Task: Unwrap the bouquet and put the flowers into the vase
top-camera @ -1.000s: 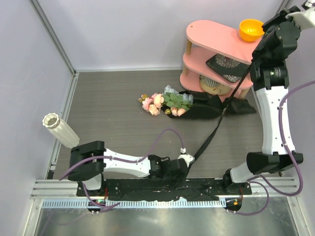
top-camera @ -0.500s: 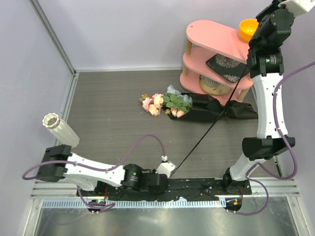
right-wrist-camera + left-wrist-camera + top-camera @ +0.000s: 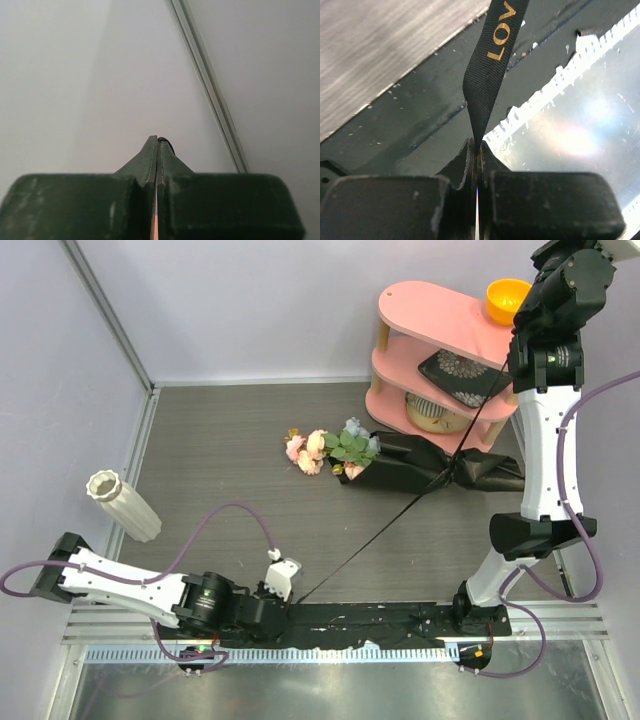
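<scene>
The bouquet [image 3: 400, 462] lies on the table in front of the pink shelf, its pink, peach and pale-blue flowers [image 3: 328, 451] poking left out of crinkly black paper [image 3: 480, 470]. A black ribbon [image 3: 370, 538] with gold letters runs taut from the wrap both ways. My left gripper [image 3: 477, 149] is low at the near edge and shut on one ribbon end [image 3: 495, 45]. My right gripper [image 3: 157, 141] is raised high by the shelf and shut, with a black sliver of ribbon at its tip. The cream ribbed vase [image 3: 122, 505] stands at the far left.
A pink three-tier shelf [image 3: 425, 315] at the back right carries an orange bowl [image 3: 508, 300] and a black floral plate [image 3: 460, 375], with a ribbed white cup [image 3: 430, 412] beneath. A black base plate [image 3: 400, 620] and metal rail run along the near edge.
My left arm has swung back and to the left along the near edge, drawing the ribbon out longer. The right arm rose a little, and the bouquet shifted slightly.
</scene>
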Robot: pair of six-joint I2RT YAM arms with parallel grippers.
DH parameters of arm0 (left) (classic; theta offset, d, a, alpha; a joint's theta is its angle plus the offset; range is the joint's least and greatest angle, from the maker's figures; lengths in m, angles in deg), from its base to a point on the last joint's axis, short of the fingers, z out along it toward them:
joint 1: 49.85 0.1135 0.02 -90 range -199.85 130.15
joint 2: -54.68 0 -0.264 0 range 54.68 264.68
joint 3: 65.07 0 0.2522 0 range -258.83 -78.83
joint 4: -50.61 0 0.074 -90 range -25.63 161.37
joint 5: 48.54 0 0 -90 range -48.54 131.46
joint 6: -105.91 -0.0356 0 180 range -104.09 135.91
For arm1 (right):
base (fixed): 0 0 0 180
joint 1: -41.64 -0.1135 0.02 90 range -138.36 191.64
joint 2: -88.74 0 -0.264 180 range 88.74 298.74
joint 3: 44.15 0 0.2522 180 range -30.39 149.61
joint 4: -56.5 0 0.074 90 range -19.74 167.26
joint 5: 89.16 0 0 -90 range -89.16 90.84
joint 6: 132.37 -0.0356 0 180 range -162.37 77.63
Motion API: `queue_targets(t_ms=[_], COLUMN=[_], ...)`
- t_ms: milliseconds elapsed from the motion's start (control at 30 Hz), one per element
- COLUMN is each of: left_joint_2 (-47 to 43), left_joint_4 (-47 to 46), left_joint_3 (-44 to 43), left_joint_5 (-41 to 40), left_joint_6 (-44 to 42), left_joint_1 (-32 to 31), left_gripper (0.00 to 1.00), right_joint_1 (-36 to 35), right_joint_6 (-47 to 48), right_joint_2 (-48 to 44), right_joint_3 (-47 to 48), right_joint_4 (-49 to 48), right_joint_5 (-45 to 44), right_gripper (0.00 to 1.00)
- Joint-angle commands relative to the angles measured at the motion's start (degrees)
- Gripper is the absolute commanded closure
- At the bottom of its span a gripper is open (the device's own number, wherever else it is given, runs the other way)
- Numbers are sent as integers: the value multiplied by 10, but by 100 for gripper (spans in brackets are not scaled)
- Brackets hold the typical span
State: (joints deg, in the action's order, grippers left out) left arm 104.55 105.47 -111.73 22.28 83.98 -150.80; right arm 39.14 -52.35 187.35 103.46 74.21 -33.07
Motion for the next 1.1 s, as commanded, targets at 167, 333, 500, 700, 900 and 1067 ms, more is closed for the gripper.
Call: queue_targets(t_ms=[167,333,500,700,900,1067], left_joint_2=[-90,-19,170,206,146,85], left_joint_4=[-22,-154,-174,-169,-116,-77], left_joint_3=[-58,-117,-266,-372,-426,-462], left_joint_5=[-130,96,212,175,133,213], left_joint_6=[-55,-194,-272,-311,-344,-357], left_joint_1=[59,304,344,365,368,368], left_gripper=[97,100,100,100,100,100], right_joint_1=[-21,-58,-114,-259,-370,-428], right_joint_6=[-57,-87,-151,-279,-338,-354], right_joint_2=[-132,-199,-196,-265,-300,-315], right_joint_3=[-157,-227,-222,-408,-462,-480], right_joint_4=[12,105,276,226,194,176], right_joint_5=[56,132,230,398,390,344], right_gripper=[99,99,99,99,99,99])
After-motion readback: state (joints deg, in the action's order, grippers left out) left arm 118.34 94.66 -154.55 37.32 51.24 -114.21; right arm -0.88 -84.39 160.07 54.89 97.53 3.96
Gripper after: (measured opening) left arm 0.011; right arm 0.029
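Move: Each hand already holds an end of the taut ribbon. From the left hand, low at the table's front edge, the ribbon's knot lies about 36 cm ahead, 38 cm right and slightly lower; the flower heads are some 42 cm ahead, 10 cm right. High above the table, the right hand has the knot roughly 62 cm below, 7 cm back and 7 cm left. The flowers lie 37 cm to its left at its own forward reach, and the shelf 10 cm ahead, 12 cm left, also lower. Both shut grippers keep hold of their ribbon ends as the hands come together over the bouquet's flower end. The right sweeps some 35 cm left, sinking and drawing back, its fingers swinging counter-clockwise and tipping down; the left rises about 25 cm while going forward and somewhat right, tilting its fingers up. ##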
